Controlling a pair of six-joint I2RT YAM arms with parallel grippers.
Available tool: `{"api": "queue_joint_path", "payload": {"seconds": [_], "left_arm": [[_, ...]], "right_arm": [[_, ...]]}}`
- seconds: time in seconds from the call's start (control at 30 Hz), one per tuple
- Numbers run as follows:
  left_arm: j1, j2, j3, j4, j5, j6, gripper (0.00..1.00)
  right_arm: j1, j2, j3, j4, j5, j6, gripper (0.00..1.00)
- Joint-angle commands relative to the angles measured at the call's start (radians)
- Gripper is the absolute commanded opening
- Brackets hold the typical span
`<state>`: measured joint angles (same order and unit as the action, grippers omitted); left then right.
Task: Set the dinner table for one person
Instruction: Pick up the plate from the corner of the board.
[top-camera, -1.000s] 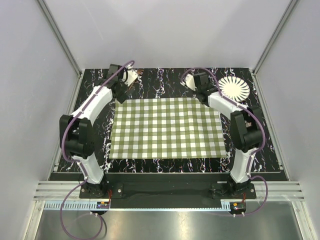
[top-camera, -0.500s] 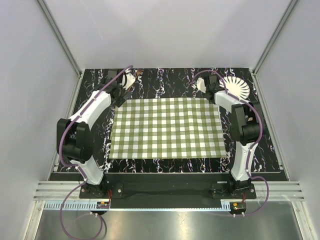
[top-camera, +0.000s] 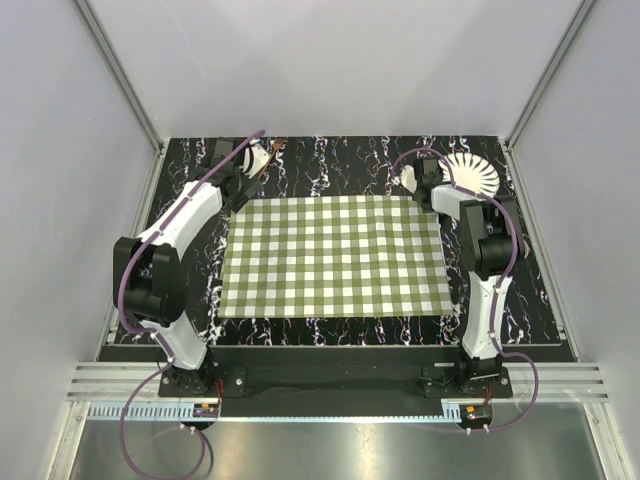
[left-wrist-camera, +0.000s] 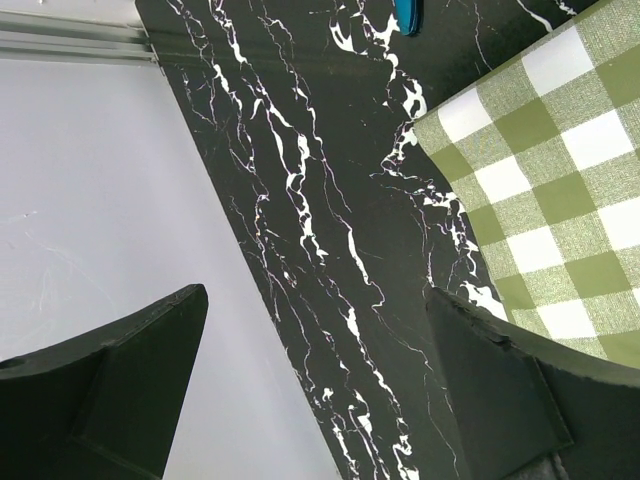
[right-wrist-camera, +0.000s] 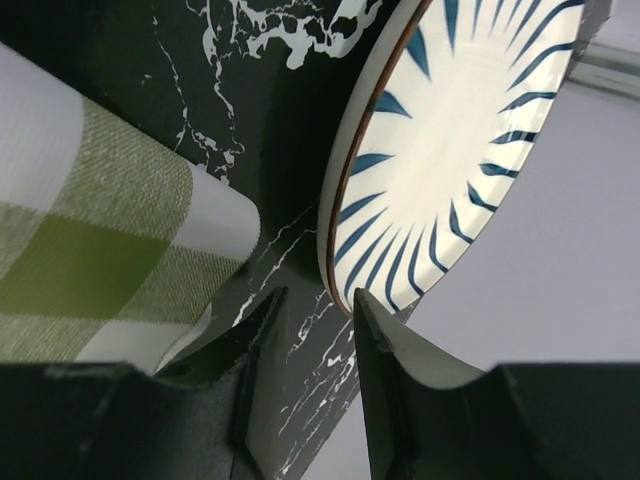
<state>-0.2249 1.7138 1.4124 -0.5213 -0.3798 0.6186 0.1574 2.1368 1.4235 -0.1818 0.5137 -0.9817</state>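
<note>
The dinner table (top-camera: 330, 160) is black with white veins. A white plate with blue rays (top-camera: 472, 176) lies at its back right; in the right wrist view the plate (right-wrist-camera: 460, 140) fills the upper right. My right gripper (top-camera: 412, 178) is at the plate's left edge. In its wrist view the gripper (right-wrist-camera: 318, 293) is slightly open, and the plate's rim sits just beyond the fingertips (right-wrist-camera: 385, 340), not pinched. My left gripper (top-camera: 256, 160) is at the back left, wide open and empty (left-wrist-camera: 318, 292) above bare table (left-wrist-camera: 330, 200).
A green-and-white checked cloth (top-camera: 335, 255) covers the table's middle; its corners show in both wrist views (left-wrist-camera: 560, 170) (right-wrist-camera: 90, 230). A small brownish thing (top-camera: 279, 147) lies by the left gripper. A blue object (left-wrist-camera: 408, 15) shows at the top edge. Grey walls enclose the table.
My right gripper has moved right, up to the plate's edge. My left gripper has shifted slightly to the left and then held still.
</note>
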Motion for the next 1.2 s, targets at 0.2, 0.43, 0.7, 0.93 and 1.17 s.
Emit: {"api": "queue_joint_path", "payload": {"seconds": [0.2,0.43,0.7,0.93,1.17], "left_arm": [[0.006,-0.033,0.005,0.041,-0.034,0.009,0.99],[0.006,-0.031,-0.003,0.041,-0.033,0.007,0.99],[0.006,-0.025,0.005,0.041,-0.033,0.009,0.99],[0.006,-0.016,0.011,0.041,-0.028,0.003,0.99],[0.002,-0.003,0.022,0.04,-0.019,-0.01,0.99]], "right_arm": [[-0.024,0.075,0.094,0.05,0.016,0.037,0.38],[-0.027,0.129,0.127,0.07,0.019,0.028,0.21],[-0.027,0.164,0.137,0.084,0.032,0.026,0.0],[-0.029,0.153,0.117,0.172,0.094,0.003,0.0],[-0.027,0.144,0.043,0.476,0.195,-0.169,0.0]]}}
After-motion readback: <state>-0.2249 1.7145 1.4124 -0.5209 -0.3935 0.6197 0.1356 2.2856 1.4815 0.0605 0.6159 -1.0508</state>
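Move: The plate's middle lies about 11 cm ahead of my right hand, some 2 cm to its left and 3 cm lower, so its near rim is only a couple of centimetres beyond my fingertips. The cloth's far right corner sits roughly 11 cm to the left and 3 cm ahead; the cup stands about 13 cm back and 10 cm to the right. From my left hand the plate is some 80 cm to the right, 17 cm ahead and 16 cm lower. With my right hand I sink about 2 cm beside the plate's near rim while easing forward, roughly 4 cm in all and about 2 cm to the right. Midway I shut the half-open fingers and pinch the rim between them; keeping that grip I creep on forward and right, beginning to tip the fingertips up by some 5 to 10 degrees. ##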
